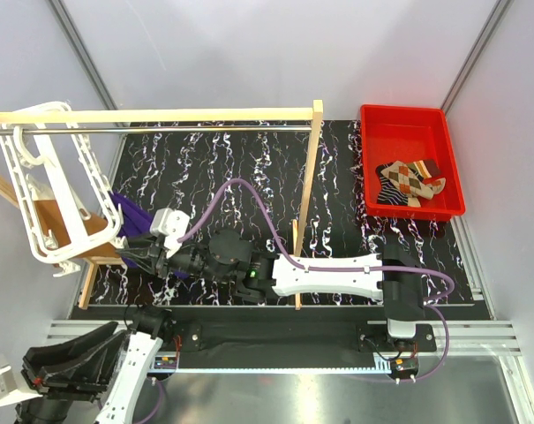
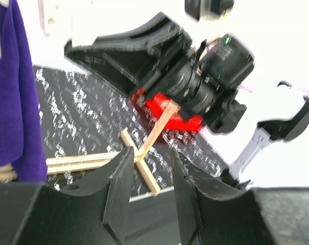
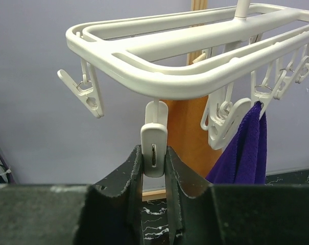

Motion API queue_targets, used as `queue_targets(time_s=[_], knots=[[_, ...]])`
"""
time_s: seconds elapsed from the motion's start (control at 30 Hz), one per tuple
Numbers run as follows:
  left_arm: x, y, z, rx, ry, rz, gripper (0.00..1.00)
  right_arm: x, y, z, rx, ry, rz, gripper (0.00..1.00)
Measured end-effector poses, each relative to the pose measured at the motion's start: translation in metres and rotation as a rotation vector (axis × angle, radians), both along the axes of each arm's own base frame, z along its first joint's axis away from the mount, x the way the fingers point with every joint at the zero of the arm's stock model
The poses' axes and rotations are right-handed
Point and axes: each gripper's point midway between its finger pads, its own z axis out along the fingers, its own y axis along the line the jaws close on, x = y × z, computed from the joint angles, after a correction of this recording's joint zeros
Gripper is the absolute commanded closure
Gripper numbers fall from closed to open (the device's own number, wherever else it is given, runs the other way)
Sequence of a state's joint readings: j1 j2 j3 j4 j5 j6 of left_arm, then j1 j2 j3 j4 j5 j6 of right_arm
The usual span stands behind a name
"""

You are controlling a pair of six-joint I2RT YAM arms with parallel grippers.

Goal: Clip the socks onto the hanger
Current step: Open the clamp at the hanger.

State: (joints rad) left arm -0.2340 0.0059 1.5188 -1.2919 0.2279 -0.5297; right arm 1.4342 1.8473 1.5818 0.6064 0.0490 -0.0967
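The white hanger [image 1: 55, 185] hangs from the metal rod at the far left; its frame also fills the top of the right wrist view [image 3: 169, 76]. A dark purple sock [image 1: 130, 216] hangs from one of its clips [image 3: 243, 153] and shows in the left wrist view too [image 2: 16, 102]. My right gripper [image 3: 154, 153] reaches across to the hanger's near edge [image 1: 132, 253] and is shut on a dangling white clip [image 3: 154, 140]. My left gripper [image 2: 151, 173] is open and empty, high at the near left [image 1: 103, 344]. More socks [image 1: 408, 181], patterned orange-brown and striped, lie in the red tray.
The red tray [image 1: 452, 163] sits at the back right. A wooden-post frame [image 1: 315, 159] with a metal rod spans the table; its foot cross [image 2: 139, 153] lies far off and below my left gripper. An orange-brown flat surface [image 3: 187, 132] is behind the hanger.
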Motion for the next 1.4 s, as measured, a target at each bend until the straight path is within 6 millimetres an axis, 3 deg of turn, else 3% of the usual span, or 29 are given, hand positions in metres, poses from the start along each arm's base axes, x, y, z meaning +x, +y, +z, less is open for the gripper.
queue_targets(time_s=[0.07,0.3,0.53,0.73,0.83,1.13,1.4], knots=[[0.004,0.001,0.008,-0.032,-0.015,0.010,0.59,-0.001,0.000,-0.002,-0.009,0.001,0.004,1.00],[0.030,0.003,0.038,-0.134,-0.017,0.049,0.59,-0.001,0.001,-0.022,-0.180,0.040,0.011,1.00],[0.068,0.013,0.055,-0.221,0.047,0.154,0.52,-0.002,-0.016,-0.007,-0.345,0.072,0.014,1.00],[0.088,0.017,0.059,-0.285,0.111,0.206,0.46,-0.009,-0.035,0.015,-0.431,0.083,0.038,1.00],[0.100,0.014,0.059,-0.298,0.150,0.227,0.42,-0.013,-0.039,0.017,-0.471,0.088,0.057,1.00],[0.122,0.005,0.067,-0.311,0.192,0.235,0.40,-0.014,-0.035,-0.006,-0.587,0.108,0.081,1.00],[0.121,0.003,0.060,-0.312,0.241,0.251,0.39,-0.013,-0.041,-0.007,-0.608,0.113,0.079,1.00]])
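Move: The clamp at the hanger's near right corner is already pinched in the right fingertips. From the empty left hand it lies about 16 cm ahead, 1 cm left and 7 cm higher. The hanger corner sits some 4 cm above the clamp. The purple sock hangs about 5 cm farther out than the clamp, 3 cm to its left and 7 cm lower. An empty clamp on the near edge hangs roughly 8 cm left of the right hand and 3 cm nearer. Keeping its pinch on the corner clamp, the right hand tips its fingers down some 35 degrees, dips briefly, and draws the clamp about 4 cm to the right. The left hand meanwhile reaches about 12 cm forward and 6 cm up to just under the hanger corner, close to the held clamp, rolling its left side down, swinging a little counter-clockwise and opening its fingers wider. ##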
